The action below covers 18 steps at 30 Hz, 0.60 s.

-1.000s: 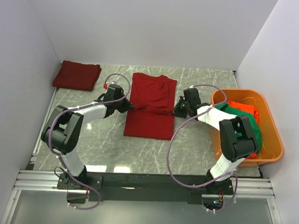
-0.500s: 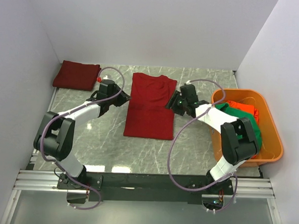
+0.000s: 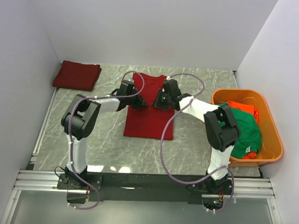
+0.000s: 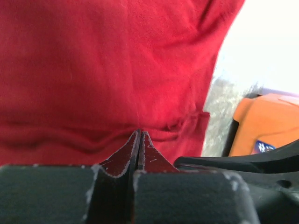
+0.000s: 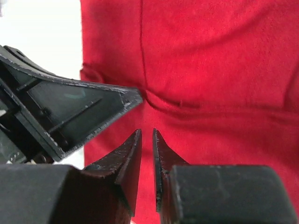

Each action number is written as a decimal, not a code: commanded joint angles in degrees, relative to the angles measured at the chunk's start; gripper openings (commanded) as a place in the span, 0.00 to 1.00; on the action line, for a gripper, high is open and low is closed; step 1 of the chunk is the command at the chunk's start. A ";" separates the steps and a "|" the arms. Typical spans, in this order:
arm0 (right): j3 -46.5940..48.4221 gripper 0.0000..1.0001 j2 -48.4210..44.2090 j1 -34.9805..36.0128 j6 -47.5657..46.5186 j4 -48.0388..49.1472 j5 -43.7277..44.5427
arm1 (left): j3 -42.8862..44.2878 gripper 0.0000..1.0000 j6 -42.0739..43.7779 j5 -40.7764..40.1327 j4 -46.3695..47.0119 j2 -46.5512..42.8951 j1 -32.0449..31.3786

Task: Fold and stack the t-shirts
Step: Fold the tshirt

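Observation:
A crimson t-shirt (image 3: 149,124) lies flat mid-table, folded into a long strip; it fills the left wrist view (image 4: 117,60) and the right wrist view (image 5: 210,60). My left gripper (image 3: 140,102) is over its upper left part, jaws pressed together (image 4: 140,131) at a crease, with no cloth showing between them. My right gripper (image 3: 157,101) faces it from the right, a narrow empty gap between its fingertips (image 5: 145,130) above the cloth. A second crimson t-shirt (image 3: 76,75) lies folded at the back left. Green (image 3: 243,128) and orange-red (image 3: 244,107) t-shirts sit crumpled in the tub.
The orange plastic tub (image 3: 268,117) stands at the right edge of the table and shows in the left wrist view (image 4: 266,121). White walls close the table on three sides. The two grippers are very close together; the left one's housing (image 5: 70,112) looms beside the right fingers.
Both grippers have moved inward from the shirt's side edges to its upper middle. Both opened, then closed down again, the left fully and the right to a narrow gap.

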 commanded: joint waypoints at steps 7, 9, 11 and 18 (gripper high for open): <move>6.45 0.20 8.20 -3.02 -0.07 -0.84 -0.68 | 4.27 0.01 -1.22 1.61 -0.02 4.48 1.41; 7.24 0.20 9.69 -3.64 -0.42 -0.75 0.03 | 3.92 0.01 -0.87 0.91 -0.02 4.92 2.02; 8.04 0.20 10.67 -4.43 -1.21 -1.01 -0.06 | 3.83 0.01 -0.60 0.73 -0.20 5.36 2.64; 7.95 0.20 9.28 -6.36 -3.06 -0.49 -3.92 | 2.51 0.01 0.36 1.95 1.21 4.14 4.31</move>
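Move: The half-folded red t-shirt lies right under both hands. Its middle is about 1 cm ahead, 2 cm right and 4 cm below the left hand, and about 1 cm ahead, 3 cm left and 6 cm below the right hand. The crosswise crease runs about 2 cm ahead of both fingertips. The folded maroon stack is some 33 cm left of the left hand and 15 cm farther out. Fingertips come down onto the red cloth at the crease and press on it. The right hand sinks about 4.5 cm while reaching 3 cm forward. The left, fingers still shut, sinks about 2.5 cm and slides 2 cm forward. Late on they ease slightly apart, each towards its own side of the shirt; the right fingers stay slightly open. ##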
